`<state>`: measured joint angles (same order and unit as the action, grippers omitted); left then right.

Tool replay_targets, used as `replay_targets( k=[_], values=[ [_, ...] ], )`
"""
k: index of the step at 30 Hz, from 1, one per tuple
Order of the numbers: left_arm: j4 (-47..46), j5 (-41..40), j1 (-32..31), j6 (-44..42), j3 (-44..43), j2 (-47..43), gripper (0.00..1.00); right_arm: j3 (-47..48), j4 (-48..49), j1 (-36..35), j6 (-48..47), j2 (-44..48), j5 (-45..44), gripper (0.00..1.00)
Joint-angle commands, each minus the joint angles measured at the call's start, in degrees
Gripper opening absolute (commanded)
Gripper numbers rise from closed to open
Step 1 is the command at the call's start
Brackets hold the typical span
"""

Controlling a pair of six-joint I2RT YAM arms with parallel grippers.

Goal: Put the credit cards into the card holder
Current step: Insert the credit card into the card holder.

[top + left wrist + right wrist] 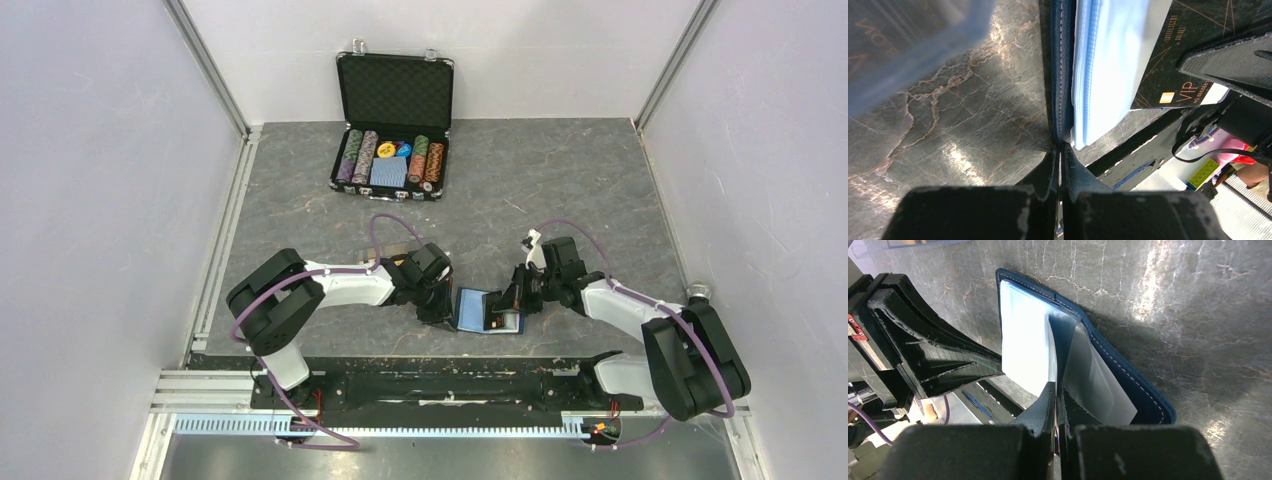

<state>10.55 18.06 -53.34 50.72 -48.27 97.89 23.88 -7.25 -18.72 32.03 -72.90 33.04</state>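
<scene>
The navy card holder (470,308) lies open on the table between my two grippers, its light blue pockets (1108,60) facing up. My left gripper (1060,147) is shut, pinching the holder's navy left edge. A dark glossy credit card (1178,50) with gold lines and "VIP" print leans over the holder's right half. My right gripper (1056,385) is shut on this card, which shows edge-on between the fingers, its far end at a pocket of the card holder (1023,340). How deep it sits is hidden.
A clear plastic tray (908,40) sits blurred just left of the left gripper. An open black briefcase (392,160) with poker chips and a blue deck stands at the back. White walls close in both sides.
</scene>
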Motion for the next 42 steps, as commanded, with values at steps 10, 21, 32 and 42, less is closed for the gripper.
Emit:
replay_targets(
  k=[10,21,32,42],
  values=[
    [-0.52,-0.67,-1.16,1.13,0.19,2.13,0.02,-5.86,10.3,0.89,3.86,-1.12,-0.68,0.0],
    [-0.61,-0.53,-1.58,1.77,-0.24,1.99,0.02,-9.63,17.06,0.06,6.94,-3.08,2.6,0.03],
    [-0.97,-0.44,-1.66,2.41,-0.26,2.14,0.02,1.47,-3.82,-3.23,-4.07,-2.17,-9.48,0.3],
    [-1.88,-0.09,-1.65,3.06,-0.76,3.01,0.02,7.95,-14.53,-8.02,-7.77,-2.09,-17.16,0.63]
  ],
)
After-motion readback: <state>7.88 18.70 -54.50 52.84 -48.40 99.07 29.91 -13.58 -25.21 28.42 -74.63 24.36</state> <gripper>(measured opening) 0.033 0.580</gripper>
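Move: The right hand already pinches the free edge of the black credit card, whose other side is partly in the card holder's left pocket; that pocket's middle lies level fore and aft, about 6 cm to its left and 2 cm below. The right page is some 2 cm to its right and 1 cm back, the holder's near left corner about 9 cm left and 3 cm back. For the left hand, shut on that corner, the pocket is roughly 3 cm ahead and 3 cm to its right. The right hand slides the pinched card left and slightly down, about 1.5 cm deeper into the left pocket, tipping its fingers some 10 degrees flatter, while the left hand stays still with the holder's near left corner pinched. Then the right fingers open to over half and let go of the card, the hand easing back up and about 1 cm right as it rolls some 15 degrees the other way, and the left hand, keeping its pinch, draws the holder's corner about 1 cm to the right. ##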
